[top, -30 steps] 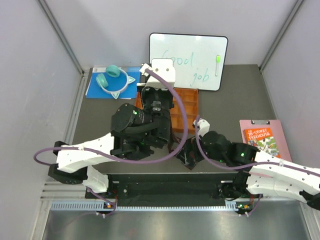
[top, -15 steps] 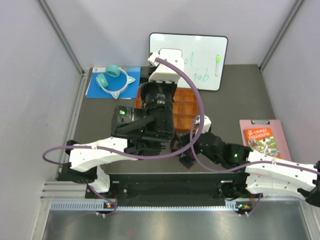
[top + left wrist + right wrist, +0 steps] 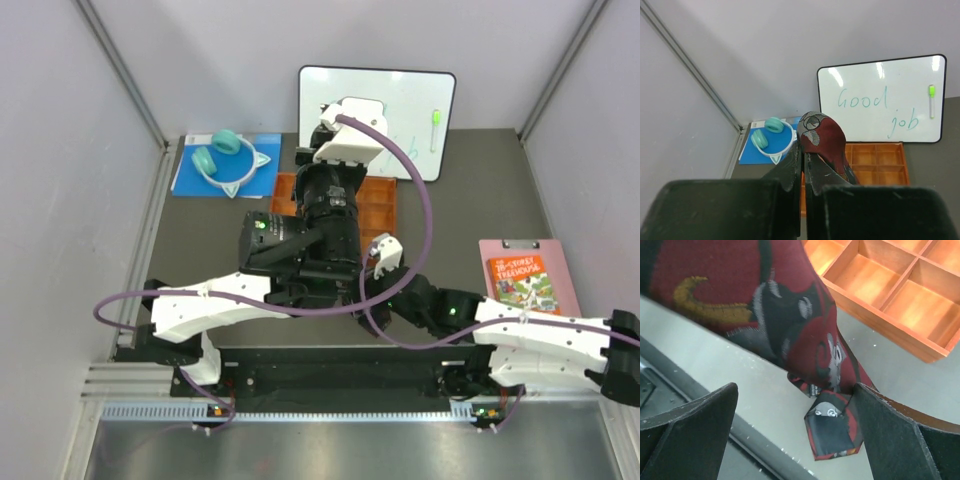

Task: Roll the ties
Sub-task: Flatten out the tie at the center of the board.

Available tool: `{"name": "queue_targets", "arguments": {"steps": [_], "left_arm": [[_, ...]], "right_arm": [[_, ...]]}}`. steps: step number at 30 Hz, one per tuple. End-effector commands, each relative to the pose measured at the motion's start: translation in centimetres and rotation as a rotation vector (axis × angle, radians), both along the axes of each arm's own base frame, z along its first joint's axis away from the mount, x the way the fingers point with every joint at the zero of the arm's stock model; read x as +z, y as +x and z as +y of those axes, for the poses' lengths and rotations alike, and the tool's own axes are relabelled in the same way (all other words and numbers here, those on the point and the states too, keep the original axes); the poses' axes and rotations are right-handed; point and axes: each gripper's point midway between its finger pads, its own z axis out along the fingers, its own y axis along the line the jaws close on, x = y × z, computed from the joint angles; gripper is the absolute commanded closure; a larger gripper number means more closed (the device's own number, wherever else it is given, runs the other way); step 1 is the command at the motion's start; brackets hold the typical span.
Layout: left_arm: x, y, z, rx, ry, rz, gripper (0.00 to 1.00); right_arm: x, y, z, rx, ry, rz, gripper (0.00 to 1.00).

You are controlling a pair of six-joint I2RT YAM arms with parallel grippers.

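In the left wrist view, a dark maroon tie (image 3: 824,137) with a grey and black pattern is pinched near one end by my left gripper (image 3: 803,148). The gripper is shut on it, and the cloth drapes over the right finger. In the right wrist view the same tie (image 3: 790,335) hangs down to the grey table, and its pointed end (image 3: 832,432) lies flat with the underside up. My right gripper (image 3: 796,390) stands wide open astride that end, with its right finger (image 3: 900,435) beside the tip. From above, the arms hide the tie.
An orange wooden tray (image 3: 385,205) with empty cells (image 3: 880,325) sits just behind the tie. A whiteboard (image 3: 400,110) leans at the back. Teal headphones (image 3: 225,160) lie on a blue sheet at back left, and a pink clipboard with a book (image 3: 525,275) lies at right.
My left gripper has stayed nearly in place, still shut on the tie. The right arm has reached further left under it, with its jaws still open.
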Motion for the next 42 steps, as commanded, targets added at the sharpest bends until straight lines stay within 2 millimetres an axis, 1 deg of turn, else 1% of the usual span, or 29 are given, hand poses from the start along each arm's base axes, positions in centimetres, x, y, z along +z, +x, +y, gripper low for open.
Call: {"name": "queue_targets", "arguments": {"steps": [1,4,6,7,9,10,12,13,15,16,18,19,20,21,22,23,26,27,29,30,31,33,34,36,37,38,39,41,42], "left_arm": [[-2.8,-1.3,2.4,0.082,-0.075,0.211,1.00],[-2.9,-1.3,2.2,0.082,-0.069,0.210,1.00],[-2.9,-1.3,1.9,0.082,-0.064,0.209,1.00],[-2.9,-1.3,1.9,0.082,-0.063,0.209,1.00],[-2.8,-1.2,1.8,0.084,-0.057,0.209,1.00],[-2.8,-1.3,1.9,0.085,-0.058,0.210,1.00],[-2.7,-1.2,2.0,0.086,-0.060,0.210,1.00],[-2.7,-1.2,2.1,0.089,-0.062,0.208,1.00],[-2.7,-1.1,2.2,0.092,-0.060,0.208,1.00],[-2.7,-1.0,2.1,0.094,-0.056,0.207,1.00],[-2.8,-0.8,2.2,0.108,-0.036,0.208,1.00],[-2.8,-0.7,2.2,0.117,-0.027,0.208,1.00],[-2.9,-0.5,2.3,0.128,-0.010,0.209,1.00],[-3.2,0.1,2.4,0.159,-0.010,0.212,1.00],[-3.6,0.4,2.4,0.183,0.060,0.218,0.99],[-3.9,0.7,2.5,0.201,0.080,0.219,0.97],[-5.4,2.4,3.2,0.274,0.144,0.229,0.93],[-5.7,3.1,4.0,0.308,0.149,0.232,0.92],[-6.7,4.0,4.5,0.349,0.186,0.241,0.92],[-7.0,4.7,5.4,0.383,0.191,0.246,0.91],[-7.3,5.1,5.7,0.398,0.198,0.246,0.91],[-8.4,5.9,6.3,0.438,0.234,0.257,0.90],[-8.8,6.1,6.5,0.449,0.242,0.261,0.85],[-9.7,6.6,6.9,0.458,0.228,0.268,0.71],[-9.8,6.8,7.2,0.466,0.216,0.268,0.69],[-9.8,7.0,7.6,0.471,0.232,0.275,0.69],[-9.7,7.4,8.4,0.483,0.161,0.260,0.69],[-9.2,7.9,9.1,0.483,0.133,0.241,0.71],[-9.0,8.2,9.5,0.486,0.125,0.234,0.72]], "right_arm": [[0.6,1.1,1.5,-0.008,0.011,-0.064,0.01],[0.3,2.3,1.2,-0.065,-0.017,-0.099,0.01],[0.9,3.1,1.6,-0.093,-0.015,-0.127,0.01],[0.0,3.4,1.7,-0.098,-0.055,-0.125,0.01],[0.2,4.1,1.9,-0.122,-0.078,-0.140,0.02],[-0.5,4.3,2.0,-0.128,-0.103,-0.135,0.06],[-0.7,4.6,2.4,-0.133,-0.107,-0.145,0.13],[-0.4,4.8,2.7,-0.134,-0.088,-0.155,0.29],[-1.0,4.8,3.0,-0.128,-0.081,-0.157,0.46],[-1.1,4.9,3.1,-0.126,-0.081,-0.162,0.63],[-1.2,4.6,3.4,-0.100,-0.078,-0.153,0.83],[-1.2,4.3,3.6,-0.079,-0.082,-0.147,1.00],[-1.5,3.5,4.0,-0.023,-0.080,-0.120,1.00],[-1.0,2.8,4.3,0.019,-0.061,-0.113,1.00],[-1.1,2.1,4.5,0.064,-0.062,-0.102,1.00],[-1.2,0.7,5.2,0.151,-0.042,-0.064,1.00],[-1.4,-2.8,5.4,0.321,-0.047,0.035,1.00],[-2.0,-3.8,4.9,0.355,-0.067,0.080,1.00],[-1.5,-6.2,4.8,0.441,-0.029,0.151,1.00],[-1.5,-7.2,4.2,0.456,-0.027,0.195,1.00],[-0.6,-7.7,3.7,0.464,-0.001,0.201,1.00],[0.2,-7.5,2.4,0.392,0.009,0.216,1.00],[0.9,-7.5,1.2,0.358,0.003,0.216,1.00],[1.4,-5.7,-0.8,0.226,-0.034,0.170,1.00],[1.7,-5.3,-2.2,0.179,-0.078,0.169,1.00],[2.3,-3.9,-3.7,0.080,-0.105,0.124,1.00],[2.6,-3.3,-4.5,0.018,-0.115,0.116,1.00],[2.8,-2.1,-6.6,-0.083,-0.167,0.081,1.00],[2.7,-2.0,-6.9,-0.112,-0.161,0.086,1.00]]}}
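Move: The tie hangs from the left hand's shut fingers. Its lower strand, which the open right hand is going for, lies some 4 cm ahead of that hand, 1 cm left and 3 cm lower, and roughly 44 cm below the left hand, about 8 cm to its right and level in reach. The tail end is about 12 cm under the right hand, 2 cm ahead and 1 cm left. The wooden tray's middle is about 22 cm ahead of the right hand, 9 cm left and 13 cm lower. The tie's hanging lower strand is taken by the right hand, which reaches forward and down about 5 cm and shuts its fingers on it, then pulls it back some 10 cm towards the table's front edge before swinging right and up. Meanwhile the left hand, first still, pushes forward about 10 cm and sinks nearly as far, drifting left, and its fingers open about a third. ##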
